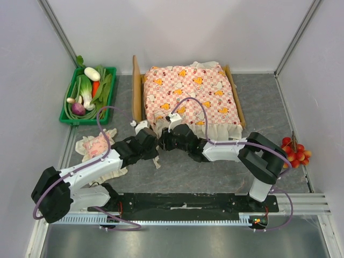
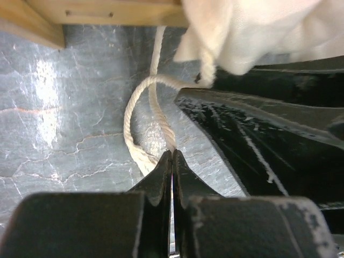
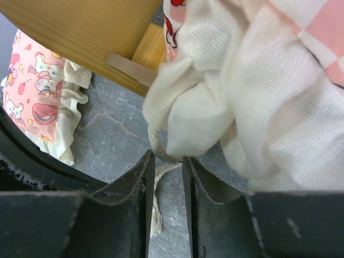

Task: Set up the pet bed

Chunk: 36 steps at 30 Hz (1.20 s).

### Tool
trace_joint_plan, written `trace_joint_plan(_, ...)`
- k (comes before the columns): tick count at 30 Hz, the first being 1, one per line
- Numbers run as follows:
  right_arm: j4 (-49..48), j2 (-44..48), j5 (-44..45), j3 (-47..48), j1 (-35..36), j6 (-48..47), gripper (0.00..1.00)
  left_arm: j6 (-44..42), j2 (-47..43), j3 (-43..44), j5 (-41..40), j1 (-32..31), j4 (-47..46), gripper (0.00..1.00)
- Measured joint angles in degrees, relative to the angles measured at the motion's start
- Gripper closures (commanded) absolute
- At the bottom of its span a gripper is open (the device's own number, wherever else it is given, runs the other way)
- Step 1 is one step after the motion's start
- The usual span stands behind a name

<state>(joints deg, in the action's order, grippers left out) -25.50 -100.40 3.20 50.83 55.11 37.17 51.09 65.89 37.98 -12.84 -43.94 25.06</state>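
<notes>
The pet bed (image 1: 136, 86), a light-wood frame with its headboard on the left, lies at the back middle under the pink-checked mattress (image 1: 193, 91). Both grippers meet at its near left corner. My left gripper (image 1: 155, 142) is shut on a cream cord (image 2: 137, 97) that loops over the grey table below the wooden frame (image 2: 107, 11); its tips (image 2: 172, 153) pinch the cord. My right gripper (image 1: 164, 137) is open by a narrow gap (image 3: 168, 158) at the mattress's cream frill (image 3: 242, 97), with a cord (image 3: 156, 215) hanging between its fingers. The pink pillow (image 1: 97, 145) lies to the left.
A green crate (image 1: 64, 110) of vegetables stands at the back left. A cluster of red fruit (image 1: 295, 150) lies at the right wall. White walls close three sides. A black rail (image 1: 188, 203) runs along the near edge.
</notes>
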Motion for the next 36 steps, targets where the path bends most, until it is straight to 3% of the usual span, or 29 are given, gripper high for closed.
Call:
trace_joint_plan(2, -0.57, 0.00, 0.09, -0.02, 0.00, -0.33, 0.69, -0.66, -0.04, 0.96, -1.81, -0.92, 0.13, 0.98)
trace_joint_plan(7, -1.97, 0.24, -0.50, -1.60, 0.00, -0.87, 0.88, -1.73, -0.70, 2.47, -7.28, -2.21, 0.11, 0.98)
trace_joint_plan(15, -2.40, 0.70, -1.90, -3.32, -0.11, -1.27, 0.84, -2.97, -1.51, 2.58, -15.54, -2.21, -1.09, 0.98)
trace_joint_plan(27, -3.30, 1.95, -5.73, -3.78, -0.37, -1.60, 0.99, -4.46, 2.12, 1.18, -18.73, -2.21, -10.71, 0.98)
trace_joint_plan(36, -4.92, 3.43, -8.92, -4.55, -0.59, 0.42, 1.00, -1.49, 5.27, 0.11, -21.66, -2.21, -14.14, 0.98)
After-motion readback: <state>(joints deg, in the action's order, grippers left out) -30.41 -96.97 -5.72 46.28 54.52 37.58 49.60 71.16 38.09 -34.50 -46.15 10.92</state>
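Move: The left hand, already shut on a cord, has the bed frame's near-left corner about 11 cm ahead and 2 cm to its left, roughly at fingertip height; the cover's frilled corner is some 9 cm ahead and 4 cm to its right. The right hand, fingers partly open, has the cover's cord almost between its tips, about 1 cm ahead and to the left; that frilled corner is some 5 cm straight ahead, the headboard's near end about 9 cm ahead and 9 cm left. Forward and up in an arc goes the left hand, about 6 cm towards the frame's near-left corner, rising some 4 cm and sinking half of it back, its fingers tilting up nearly 20 degrees while they keep their cord. The right hand shuts fully, pinching the cover's cord in its fingertips, then eases back about 2 cm, dipping before it rises slightly. ##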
